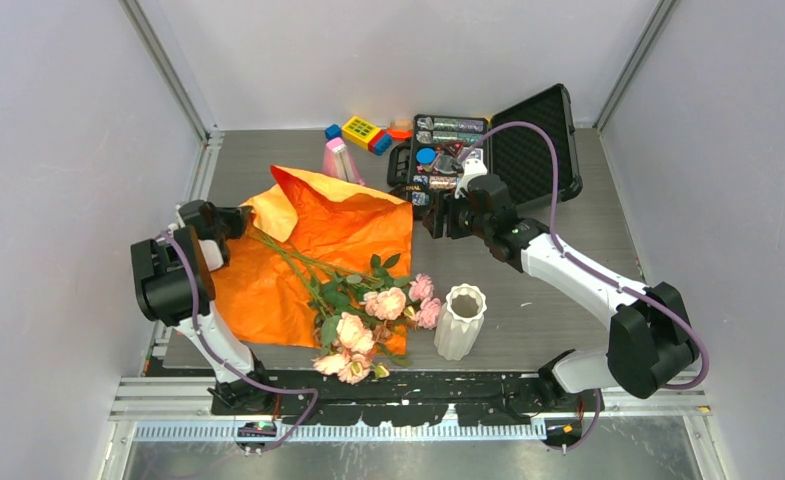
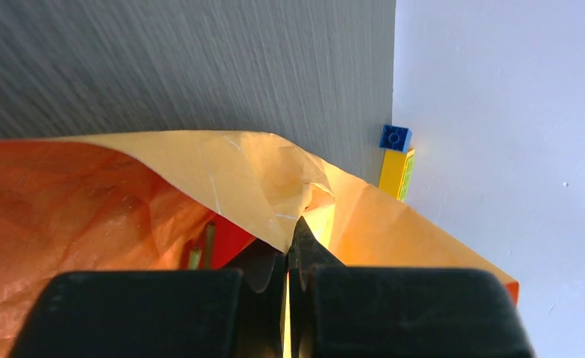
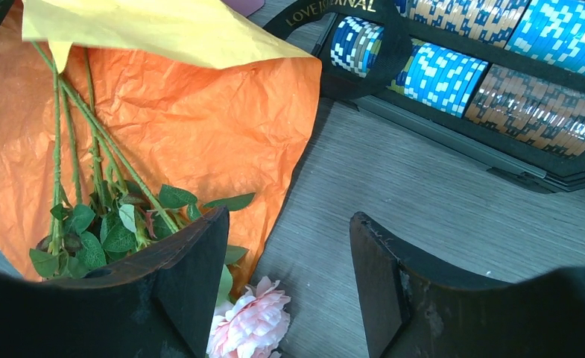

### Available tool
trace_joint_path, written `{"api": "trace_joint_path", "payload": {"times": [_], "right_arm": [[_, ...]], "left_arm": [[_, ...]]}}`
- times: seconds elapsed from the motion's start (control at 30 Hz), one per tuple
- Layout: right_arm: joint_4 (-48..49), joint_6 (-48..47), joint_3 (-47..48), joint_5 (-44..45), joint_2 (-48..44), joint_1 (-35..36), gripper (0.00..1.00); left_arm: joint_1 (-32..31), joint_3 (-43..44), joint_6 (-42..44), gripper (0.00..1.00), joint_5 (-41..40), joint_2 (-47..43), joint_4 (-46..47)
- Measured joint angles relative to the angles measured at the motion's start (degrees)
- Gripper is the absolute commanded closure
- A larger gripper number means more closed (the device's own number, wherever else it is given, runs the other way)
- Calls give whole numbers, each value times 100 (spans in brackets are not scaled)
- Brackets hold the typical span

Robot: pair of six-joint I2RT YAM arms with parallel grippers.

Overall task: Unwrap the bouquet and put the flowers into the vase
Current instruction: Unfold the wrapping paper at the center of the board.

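Observation:
The bouquet lies unwrapped: its crinkled orange paper [image 1: 353, 230] is spread flat on the table, and the flowers [image 1: 373, 315] lie across it, stems [image 1: 288, 255] toward the left and pink and peach heads at the near edge. My left gripper [image 1: 230, 222] is shut on the paper's raised left corner [image 2: 274, 186], pinching a fold between its fingertips [image 2: 295, 239]. My right gripper [image 1: 438, 215] hovers open over bare table by the paper's right edge [image 3: 289, 216], a pink rose [image 3: 250, 328] just below its left finger. The white ribbed vase [image 1: 460, 322] stands upright right of the flower heads.
An open black case of poker chips [image 1: 478, 150] sits at the back, close behind the right gripper [image 3: 460, 67]. A pink metronome-shaped object [image 1: 338, 160] and coloured toy bricks [image 1: 363, 132] stand at the back wall. Enclosure walls close in on both sides.

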Motion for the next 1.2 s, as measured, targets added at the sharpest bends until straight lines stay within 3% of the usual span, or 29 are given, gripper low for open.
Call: {"api": "trace_joint_path", "payload": {"times": [0.17, 0.4, 0.53, 0.9, 1.2], "right_arm": [[-15, -20, 52, 26, 0, 0, 35], [-33, -63, 133, 44, 0, 0, 34], [-48, -81, 144, 55, 0, 0, 35], [-48, -79, 144, 48, -2, 0, 35], [-46, -79, 142, 26, -37, 0, 35]], "left_arm": [[129, -101, -219, 99, -181, 76, 238], [221, -101, -304, 66, -190, 195, 439], [221, -68, -229, 55, 26, 205, 531], [219, -149, 61, 45, 745, 223, 981], [26, -225, 597, 40, 861, -83, 516]]}}
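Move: The left fingers are shut on the folded upper-left edge of the wrapping paper; the sheet's middle lies about 14 cm to their right, 9 cm back and 5 cm lower. The cut stem ends sit just below, some 4 cm back and 2 cm right. The pink metronome stands roughly 10 cm ahead and 21 cm right. From the open right hand the sheet's middle is about 26 cm left, 8 cm back and 14 cm below. Still pinching the paper's folded edge, the left hand draws it about 2.5 cm to the left, then opens its fingers to over half and lets go. It swings back right some 4.5 cm, rising a little, turning about 15 degrees clockwise and easing slightly backward, and ends with the loose flap draped over one finger. ##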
